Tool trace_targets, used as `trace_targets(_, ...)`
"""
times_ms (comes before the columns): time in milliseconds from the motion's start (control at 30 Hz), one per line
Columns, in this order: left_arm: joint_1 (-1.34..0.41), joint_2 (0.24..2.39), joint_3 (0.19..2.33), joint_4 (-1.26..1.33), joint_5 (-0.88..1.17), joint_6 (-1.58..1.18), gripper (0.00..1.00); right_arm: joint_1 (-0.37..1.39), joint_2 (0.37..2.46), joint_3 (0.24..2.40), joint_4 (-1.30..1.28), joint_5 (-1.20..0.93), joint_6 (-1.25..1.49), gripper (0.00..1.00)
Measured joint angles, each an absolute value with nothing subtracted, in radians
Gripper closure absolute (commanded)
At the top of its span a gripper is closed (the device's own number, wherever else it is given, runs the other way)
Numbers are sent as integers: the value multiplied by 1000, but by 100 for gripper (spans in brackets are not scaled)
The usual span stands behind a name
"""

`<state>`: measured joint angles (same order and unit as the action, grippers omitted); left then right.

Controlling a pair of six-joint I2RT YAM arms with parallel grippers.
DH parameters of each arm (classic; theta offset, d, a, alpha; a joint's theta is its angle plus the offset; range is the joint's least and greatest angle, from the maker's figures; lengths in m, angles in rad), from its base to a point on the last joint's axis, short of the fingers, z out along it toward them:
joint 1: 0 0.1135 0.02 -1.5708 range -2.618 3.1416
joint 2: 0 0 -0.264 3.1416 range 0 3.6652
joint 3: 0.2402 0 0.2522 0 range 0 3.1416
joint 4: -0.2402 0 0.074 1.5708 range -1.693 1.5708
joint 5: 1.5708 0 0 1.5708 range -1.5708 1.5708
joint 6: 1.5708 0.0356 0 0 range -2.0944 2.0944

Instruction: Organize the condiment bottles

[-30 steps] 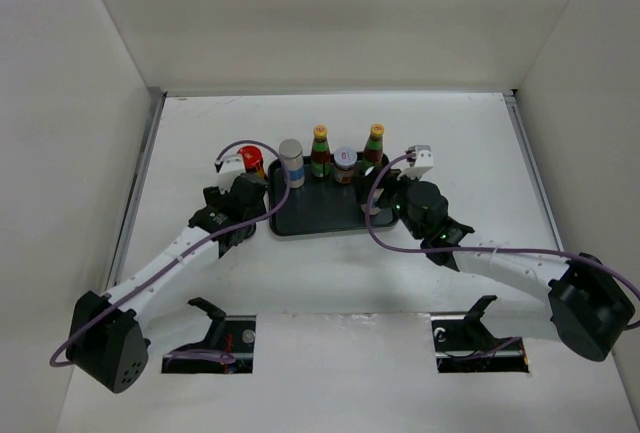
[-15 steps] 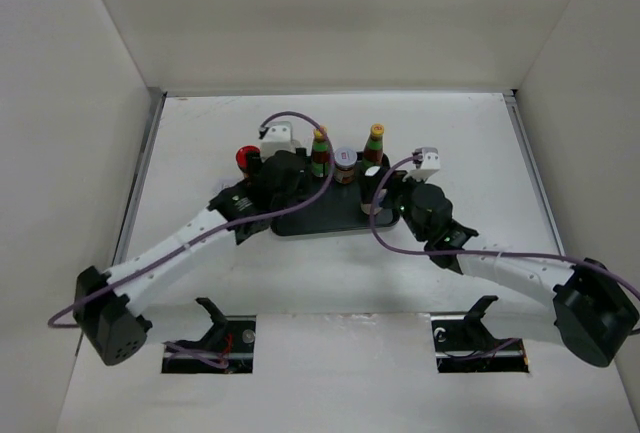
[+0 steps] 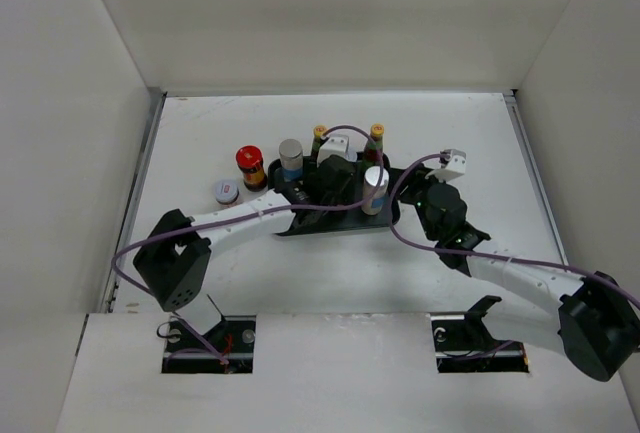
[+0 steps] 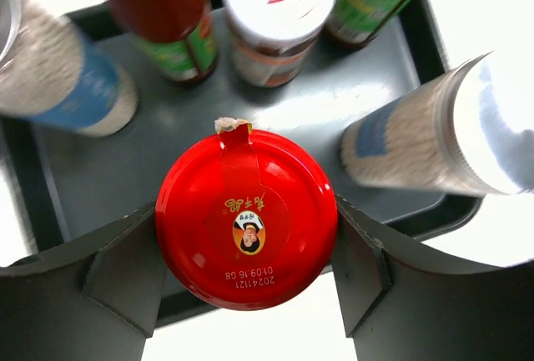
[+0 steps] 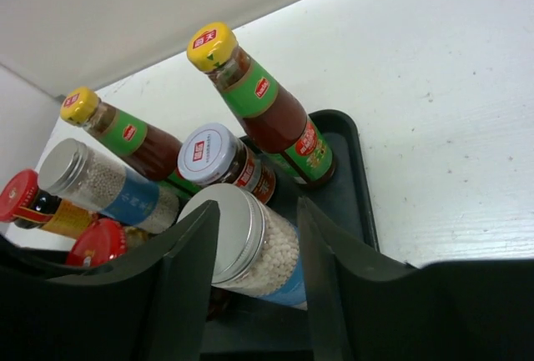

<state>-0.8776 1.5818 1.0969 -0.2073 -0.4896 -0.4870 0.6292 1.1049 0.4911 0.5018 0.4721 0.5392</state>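
Note:
My left gripper point(image 4: 245, 211) is shut on a red-lidded jar point(image 4: 275, 253) and holds it over the front edge of the black tray point(image 4: 167, 152). My right gripper point(image 5: 259, 207) is shut on a silver-lidded jar point(image 5: 250, 253) of white beads standing at the tray's right end point(image 3: 375, 190). In the tray stand two green-labelled yellow-capped bottles point(image 3: 320, 138) point(image 3: 376, 136), a white-lidded jar point(image 5: 213, 157) and a second silver-lidded jar point(image 3: 291, 160). Another red-lidded jar point(image 3: 249, 165) and a small pale-lidded jar point(image 3: 226, 191) stand on the table left of the tray.
White walls close in the table on the left, back and right. The left arm point(image 3: 240, 221) lies across the table in front of the tray's left end. The two loose jars stand just beyond it.
My left arm has swung right from beside the red-lidded jar on the table to over the tray. My right gripper has drawn back slightly toward the right with its jar.

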Motion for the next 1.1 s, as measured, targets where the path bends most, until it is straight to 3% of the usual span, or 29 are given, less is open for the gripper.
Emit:
trace_targets(433,-883,1655,1117,-126,-477,-492,31,630,1098,491,503,464,550,38)
trace_targets(533,-892,1656,1124,-98,-471,-499,27,630,1097,491,503,463,551,31)
trace_targets(633,-899,1656,1136,-71,-470,-503,13,630,1097,491,502,463,553,21)
trace_targets(733,-904,1653,1140,-49,-472,-506,5,630,1097,491,502,463,554,19)
trace_targets(900,-910,1601,1126,-48,-508,-505,4,630,1073,481,504,463,554,20)
trace_targets(1100,-838,1381,1017,-48,-574,-505,6,630,1065,474,503,463,554,22)
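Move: The left hand already holds a red-lidded jar low over the tray. Its spot is some 2 cm to the right, 1 cm ahead and 7 cm below. The silver-lidded jar stands about 8 cm to the right and 1 cm ahead. About 6 cm ahead are the small white-lidded jar, 1 cm to the left, and the left sauce bottle, 4 cm to the left. From the right hand, the spot lies about 12 cm left, 1 cm ahead and 12 cm below. Rightward and slightly forward, the left hand eases the red-lidded jar towards the silver-lidded one, dips about a centimetre and opens wide to let go. Still edging right, to about 4 cm in all, it then lifts clear and swings back left, ending some 8 cm higher with the fingers tipping up. The right hand stays almost in place beside the silver-lidded jar while its fingers spread. ##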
